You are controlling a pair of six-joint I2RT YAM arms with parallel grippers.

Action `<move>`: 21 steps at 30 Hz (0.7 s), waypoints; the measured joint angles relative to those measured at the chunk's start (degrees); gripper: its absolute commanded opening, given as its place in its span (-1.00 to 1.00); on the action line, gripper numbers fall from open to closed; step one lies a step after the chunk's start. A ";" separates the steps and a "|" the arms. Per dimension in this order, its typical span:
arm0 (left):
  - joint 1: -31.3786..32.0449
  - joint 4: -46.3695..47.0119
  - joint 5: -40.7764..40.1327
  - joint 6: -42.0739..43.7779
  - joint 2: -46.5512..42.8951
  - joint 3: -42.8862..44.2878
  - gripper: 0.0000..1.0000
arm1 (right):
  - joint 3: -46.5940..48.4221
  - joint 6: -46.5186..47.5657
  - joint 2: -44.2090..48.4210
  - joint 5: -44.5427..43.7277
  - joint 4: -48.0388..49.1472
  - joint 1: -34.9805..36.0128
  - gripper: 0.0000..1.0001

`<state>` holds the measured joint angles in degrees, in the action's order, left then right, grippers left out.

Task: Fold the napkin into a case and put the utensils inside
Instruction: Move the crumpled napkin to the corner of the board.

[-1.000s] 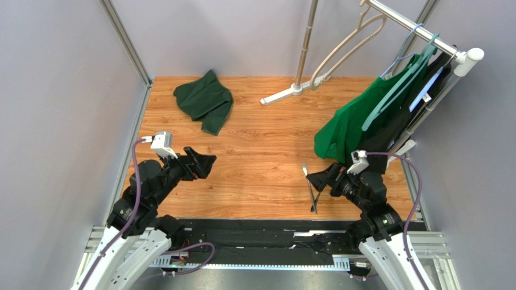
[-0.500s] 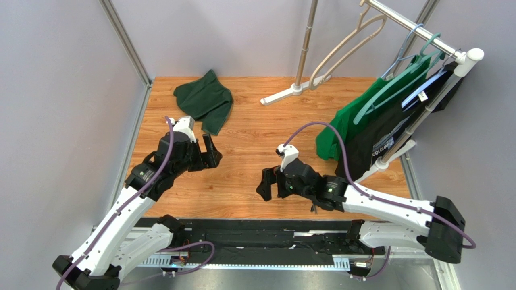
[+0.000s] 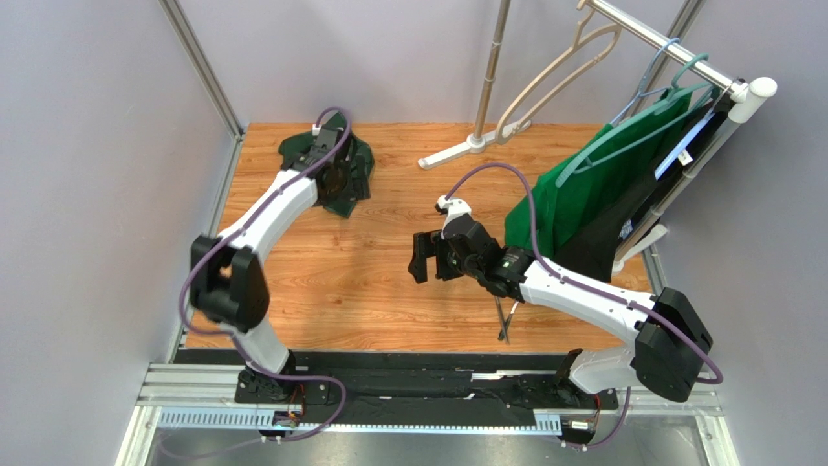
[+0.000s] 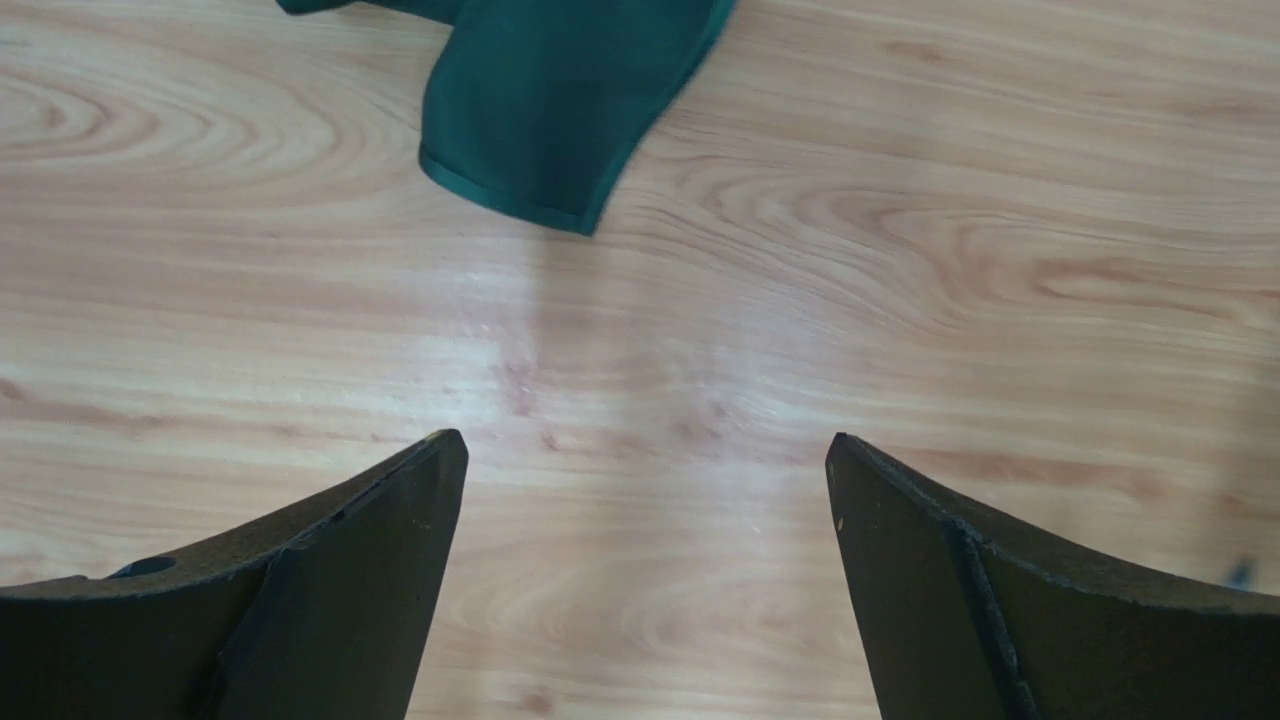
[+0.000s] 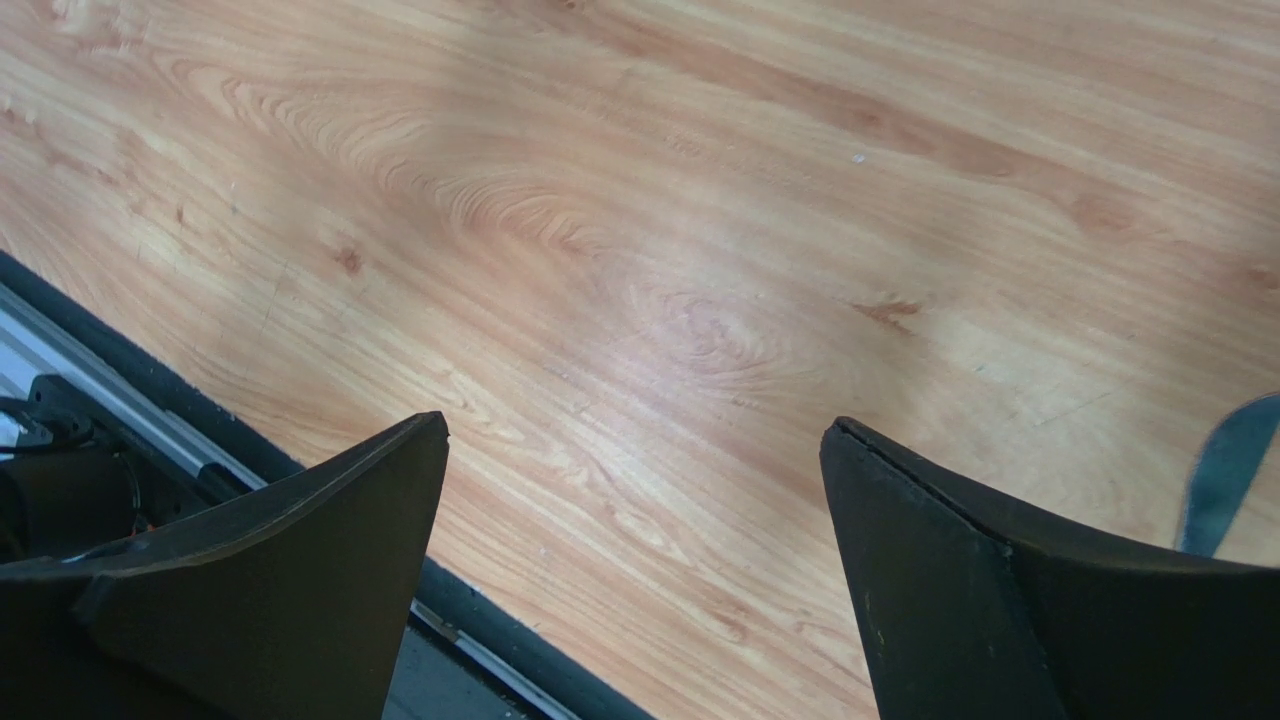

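Observation:
The napkin (image 3: 362,167) lies crumpled at the table's back left, dark green, with my left arm across its middle. My left gripper (image 3: 339,194) hovers over its near corner, open. In the left wrist view that napkin corner (image 4: 556,105) lies beyond the open left gripper (image 4: 646,450), and only bare wood lies between the fingers (image 4: 376,555). My right gripper (image 3: 423,258) hangs open over the middle of the table; the right wrist view shows the right gripper (image 5: 634,428) with nothing in it. The utensils (image 3: 502,316) lie near the front edge, partly under my right arm. No folded case shows.
A clothes rack stands at the back right, its foot (image 3: 466,147) on the table. A brighter green garment (image 3: 559,209) on a teal hanger (image 3: 632,136) and a black garment (image 3: 598,238) hang close behind my right arm. A black rail (image 5: 90,405) runs along the front edge.
My left arm has stretched from the near left out to the napkin at the back. My right arm has swung from the near right to the table's middle, partly covering the utensils. Both grippers stayed open.

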<state>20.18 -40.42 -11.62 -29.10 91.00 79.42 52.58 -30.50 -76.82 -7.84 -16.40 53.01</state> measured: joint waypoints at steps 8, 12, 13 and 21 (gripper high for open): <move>-6.03 -6.99 -0.61 13.11 33.81 30.27 0.98 | -0.24 1.77 2.45 6.43 1.31 -5.60 1.00; -8.28 -9.77 0.24 16.02 40.52 33.92 0.39 | -0.24 2.38 3.67 8.48 3.17 -5.68 1.00; -8.70 -10.91 0.70 16.35 41.53 34.58 0.09 | -0.24 2.49 3.67 8.68 3.56 -5.70 1.00; -8.72 -8.41 6.34 10.10 33.73 19.50 -1.00 | 0.15 2.49 -1.60 9.22 4.55 -6.62 1.00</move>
<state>11.46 -48.84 -5.28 -19.00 124.73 98.91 52.73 -28.01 -78.41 1.39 -11.86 46.39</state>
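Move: The crumpled napkin's middle lies about 20 cm ahead of the left hand, 8 cm to its left and 15 cm below; its near corner is closer, only some 10 cm ahead and 5 cm left. Beyond the napkin to the right, the white rack foot is roughly 28 cm ahead of the left hand and 27 cm to its right. From the right hand the napkin is about 35 cm ahead and 23 cm left. Down and forward, drifting a little left, the open left hand reaches for the napkin's near corner, sinking about 14 cm while its fingers tip some 20 degrees more towards straight down. It shuts on the cloth there and, keeping the pinch low over the board, draws it back about 4 cm. The empty right hand, still open, edges forward 2 cm, rising and sinking again. ##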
